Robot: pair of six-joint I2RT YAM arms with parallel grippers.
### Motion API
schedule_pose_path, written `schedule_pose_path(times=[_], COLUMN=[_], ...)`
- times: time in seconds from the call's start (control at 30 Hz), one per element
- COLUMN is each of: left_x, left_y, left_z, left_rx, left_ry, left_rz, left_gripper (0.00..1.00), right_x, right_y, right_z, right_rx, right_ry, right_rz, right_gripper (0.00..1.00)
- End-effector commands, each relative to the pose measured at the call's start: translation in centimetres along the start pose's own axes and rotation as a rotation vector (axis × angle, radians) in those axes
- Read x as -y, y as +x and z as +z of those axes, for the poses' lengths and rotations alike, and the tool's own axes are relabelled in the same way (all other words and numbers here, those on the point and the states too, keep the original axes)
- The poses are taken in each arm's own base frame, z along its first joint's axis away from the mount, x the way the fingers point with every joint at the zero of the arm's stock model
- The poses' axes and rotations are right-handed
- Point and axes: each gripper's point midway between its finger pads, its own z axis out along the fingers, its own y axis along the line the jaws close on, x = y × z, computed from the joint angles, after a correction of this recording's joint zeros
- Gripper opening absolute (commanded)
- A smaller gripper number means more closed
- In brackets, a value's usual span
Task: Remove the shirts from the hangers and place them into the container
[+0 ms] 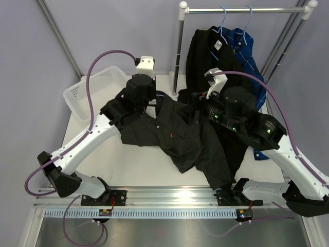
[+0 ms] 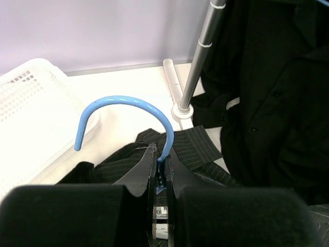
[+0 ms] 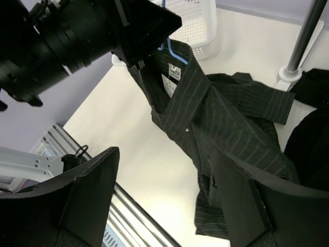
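Note:
The dark pinstriped shirt [image 1: 177, 135] hangs from its collar and trails over the table, still on a light-blue hanger [image 2: 123, 103]. My left gripper [image 2: 163, 165] is shut on that hanger's neck, just above the collar; it also shows in the right wrist view [image 3: 146, 36]. My right gripper [image 3: 164, 200] stands open beside the shirt [image 3: 226, 118], with the hem close to its right finger [image 3: 247, 206] and nothing between the fingers. The white container [image 1: 95, 88] sits at the table's back left. A black shirt [image 1: 205, 54] and a blue checked shirt [image 1: 247, 49] hang on hangers [image 1: 223, 15] from the rail.
The silver rail [image 1: 241, 9] stands at the back right on an upright pole [image 2: 200, 56], whose base is just beyond the pinstriped shirt. Purple cables loop over both arms. A metal track [image 1: 169, 193] runs along the near table edge.

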Motion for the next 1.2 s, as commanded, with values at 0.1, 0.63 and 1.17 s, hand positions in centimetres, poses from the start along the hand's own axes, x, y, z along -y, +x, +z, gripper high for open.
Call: schedule_pose_path(times=[0.1,0.63,1.17], left_x=[-0.3,-1.0,-5.3], left_y=[-4.9,-4.4,-2.2], left_z=[-1.3,-2.3,-4.5], left_rx=[0.144,0.144,0.138], left_ry=[-0.051,-0.051,-0.15], left_rz=[-0.088,-0.12,-0.052], left_gripper=[0.0,0.0,0.0], right_x=[0.0,1.4,7.9], right_y=[3.0,7.3,5.8], right_z=[5.0,12.0,5.0], right_rx=[-0.035,-0.052,-0.001], right_ry=[0.105,0.208,0.441], right_rz=[0.17,0.286,0.238], right_gripper=[0.77,0.63,0.0])
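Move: Below and to the left of the open right hand, the striped shirt's near shoulder lies about 12 cm down, 8 cm left and 6 cm ahead. The hanger inside that shirt is some 12 cm ahead of the right hand, 15 cm left and 11 cm lower; the hanging black shirt is roughly 15 cm ahead and 12 cm right. The left hand already holds the hanger's hook, with the container about 15 cm ahead, 30 cm left and well below. Dropping about 12 cm while reaching left and forward, the right hand tips down some 15 degrees, turns clockwise, and shuts on the shirt's near shoulder; it then pulls that cloth right about 5 cm. The left hand, still gripping the hook, holds nearly still, then draws the hanger left and slightly back, away from the right hand's pinch. ##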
